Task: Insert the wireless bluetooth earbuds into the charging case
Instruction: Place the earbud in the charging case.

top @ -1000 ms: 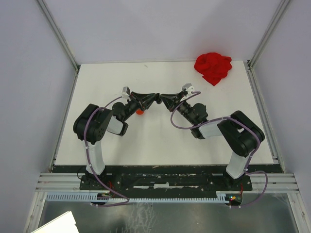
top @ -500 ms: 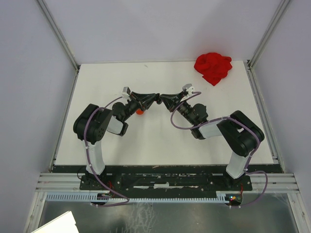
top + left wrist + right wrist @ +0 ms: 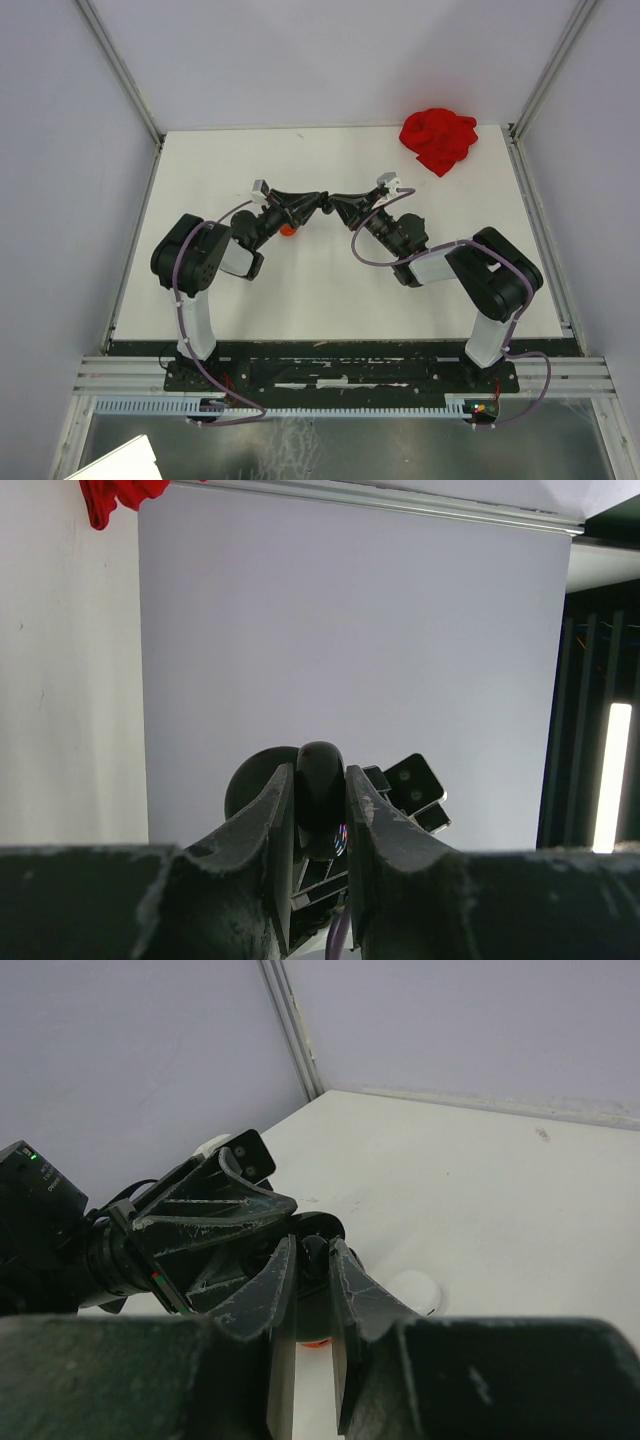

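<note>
Both grippers meet tip to tip above the middle of the table. My left gripper (image 3: 320,204) (image 3: 320,782) is shut on a black rounded charging case (image 3: 319,775), seen edge-on between its fingers. A round black part (image 3: 250,780) shows just behind the left finger. My right gripper (image 3: 336,204) (image 3: 312,1252) is shut on a small black earbud (image 3: 316,1256), pressed up against the black case (image 3: 322,1226) at the left gripper's tip. How deep the earbud sits in the case is hidden by the fingers.
A red disc (image 3: 288,229) (image 3: 315,1341) lies on the table under the left gripper. A white disc (image 3: 416,1291) lies just right of the right fingers. A crumpled red cloth (image 3: 438,139) sits at the back right corner.
</note>
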{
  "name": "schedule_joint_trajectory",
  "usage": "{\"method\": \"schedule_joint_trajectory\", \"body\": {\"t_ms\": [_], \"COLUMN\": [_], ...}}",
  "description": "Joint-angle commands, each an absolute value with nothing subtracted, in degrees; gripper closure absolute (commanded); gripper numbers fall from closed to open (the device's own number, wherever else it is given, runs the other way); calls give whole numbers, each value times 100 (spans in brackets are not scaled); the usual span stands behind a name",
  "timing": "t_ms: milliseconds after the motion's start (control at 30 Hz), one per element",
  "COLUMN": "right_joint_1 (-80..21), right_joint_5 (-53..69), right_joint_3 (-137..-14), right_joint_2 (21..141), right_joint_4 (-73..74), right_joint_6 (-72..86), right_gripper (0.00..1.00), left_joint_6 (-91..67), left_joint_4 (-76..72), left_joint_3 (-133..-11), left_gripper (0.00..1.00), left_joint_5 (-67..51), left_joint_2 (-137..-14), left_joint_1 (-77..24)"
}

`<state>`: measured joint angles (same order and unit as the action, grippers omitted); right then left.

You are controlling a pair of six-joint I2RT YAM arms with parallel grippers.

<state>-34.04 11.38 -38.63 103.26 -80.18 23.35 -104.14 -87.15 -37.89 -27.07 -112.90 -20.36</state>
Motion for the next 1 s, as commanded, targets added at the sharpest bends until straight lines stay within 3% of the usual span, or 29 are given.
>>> {"method": "schedule_joint_trajectory", "body": {"t_ms": [0,100,367,600,667,800,900,967], "right_joint_1": [-3384,-3376,-3309,-3168,-3171,-3172,-3167,-3179], "right_joint_5": [1155,1185,1227,930,803,-138,-548,-651], "right_joint_3": [-3884,-3933,-4131,-4000,-4005,-4644,-5646,-6087], "right_joint_2": [10371,10300,9956,9218,8805,7874,7755,7840], "right_joint_4": [-8262,-8262,-8263,-7961,-7112,-3112,-567,343], "right_joint_6": [2435,2436,2585,2402,2092,1849,1678,1649], "right_gripper": [75,66,52,49,48,42,35,30], "left_joint_6": [-10712,-10697,-10583,-10382,-10277,-9923,-9441,-9113], "left_joint_4": [-9906,-9898,-9804,-9612,-9499,-8973,-8362,-7813], "left_joint_3": [-3902,-3894,-3909,-3905,-3889,-3867,-3852,-3842], "left_gripper": [97,97,97,97,97,97,97,97], "left_joint_5": [-2747,-2731,-2716,-2674,-2672,-2664,-2597,-2505], "left_joint_2": [-11293,-11323,-11433,-11560,-11517,-11249,-10951,-10699], "left_joint_1": [-2056,-2057,-2055,-2052,-2048,-2040,-2047,-2048]}}
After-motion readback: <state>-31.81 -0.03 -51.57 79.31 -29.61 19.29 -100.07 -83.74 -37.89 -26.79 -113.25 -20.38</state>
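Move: The right fingertips are already at the open black charging case with the earbud; the case's middle is only about 1 cm ahead and 2 cm left of the right hand, at its height. On the table some 18 cm below, the orange case lies about 10 cm left and 2 cm back of that hand, the white case roughly 12 cm left and 4 cm ahead. From the left hand, which holds the black case, it is about 1 cm ahead and 1 cm right. Open the right fingers first with the hand still, letting go of the earbud at the black case, then draw clear upward about 8 cm and some 5 cm to the right, opening wider and turning about 15 degrees clockwise at the end. Keep the left grip on the case as that hand sinks about 2 cm. ##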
